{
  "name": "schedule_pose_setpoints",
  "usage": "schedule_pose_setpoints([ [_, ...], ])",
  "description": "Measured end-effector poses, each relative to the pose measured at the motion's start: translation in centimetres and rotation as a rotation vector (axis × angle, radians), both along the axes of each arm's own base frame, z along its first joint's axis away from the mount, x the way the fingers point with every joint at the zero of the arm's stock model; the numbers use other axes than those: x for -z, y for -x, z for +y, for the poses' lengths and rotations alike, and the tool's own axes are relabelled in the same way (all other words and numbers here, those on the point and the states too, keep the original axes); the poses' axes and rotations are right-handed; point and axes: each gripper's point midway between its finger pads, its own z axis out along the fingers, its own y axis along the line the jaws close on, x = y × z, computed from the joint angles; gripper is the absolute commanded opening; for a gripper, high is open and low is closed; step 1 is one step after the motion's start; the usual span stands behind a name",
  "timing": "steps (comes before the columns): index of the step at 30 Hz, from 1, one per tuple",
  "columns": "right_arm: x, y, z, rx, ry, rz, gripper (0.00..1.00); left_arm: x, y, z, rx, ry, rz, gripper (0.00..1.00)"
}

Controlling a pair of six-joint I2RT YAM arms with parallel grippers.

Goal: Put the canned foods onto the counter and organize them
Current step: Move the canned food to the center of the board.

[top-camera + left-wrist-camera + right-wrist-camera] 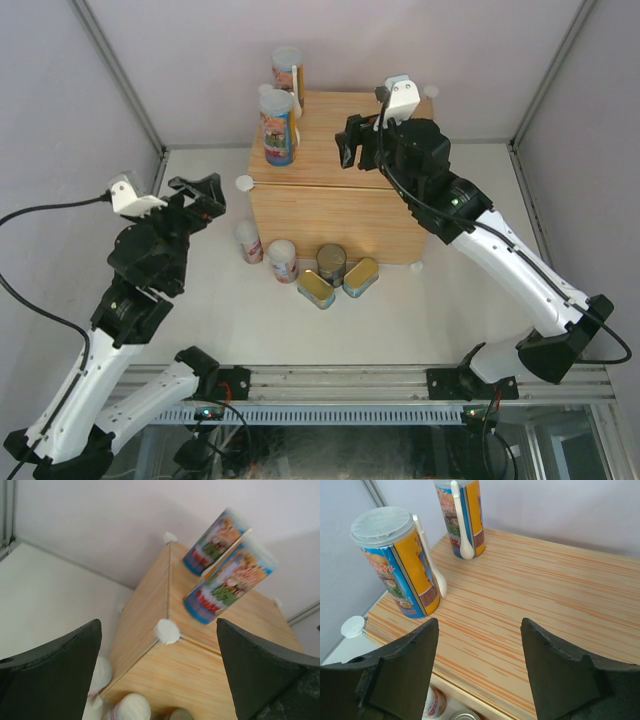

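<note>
Two tall white-lidded cans (277,125) (287,70) stand upright on the left part of the wood-grain counter (320,215), each with a white spoon on its side. On the table in front of the counter are two smaller white-lidded cans (248,241) (283,260), a dark can (331,264) and two flat gold tins (316,289) (361,276). My left gripper (205,198) hangs open and empty left of the counter, facing its corner (167,631). Over the counter top (545,590), my right gripper (480,650) is open and empty, right of the nearer tall can (395,562).
White round connectors (243,182) stick out at the counter's corners. Grey walls close in the table at the left, back and right. The right arm (500,250) reaches over the counter's right front corner.
</note>
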Motion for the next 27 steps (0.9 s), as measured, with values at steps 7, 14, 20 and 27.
schedule_pose_setpoints([
  [7, 0.0, 1.0, 0.6, -0.012, 0.016, -0.002, 0.67, 5.9, 0.1, 0.6, -0.065, 0.103, 0.147, 1.0],
  [14, 0.1, 1.4, 0.6, -0.013, 0.025, -0.002, 0.67, 10.6, 0.0, 0.8, -0.146, 0.286, 0.298, 1.0],
  [20, 0.3, 1.6, 0.4, -0.012, 0.029, 0.001, 0.67, 14.3, 0.0, 2.3, -0.309, 0.462, 0.447, 1.0],
  [27, 0.7, 1.6, 0.4, -0.013, 0.033, 0.006, 0.67, 15.4, -1.6, 2.9, -0.42, 0.644, 0.535, 1.0],
])
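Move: Ahead and far below the left hand stands the left white can, about 11 cm forward, 4 cm to the right and some 29 cm down. From that hand the right white can is about 4 cm ahead and 13 cm right at table height, and the dark can 4 cm ahead and 25 cm right. The big can on the board is some 14 cm ahead, 12 cm right and slightly higher. From the right hand the left white can is about 25 cm left, 2 cm ahead and 32 cm below. Sinking some 15 cm beside the board's left front corner, the open, empty left hand comes down towards the height of the cans on the table, ending with a small drift left. Meanwhile its wrist rolls left side down by nearly 40 degrees, tips the fingers downward about 30 and swings counter-clockwise. The right hand, also empty, eases back 1 to 2 cm over the board. ##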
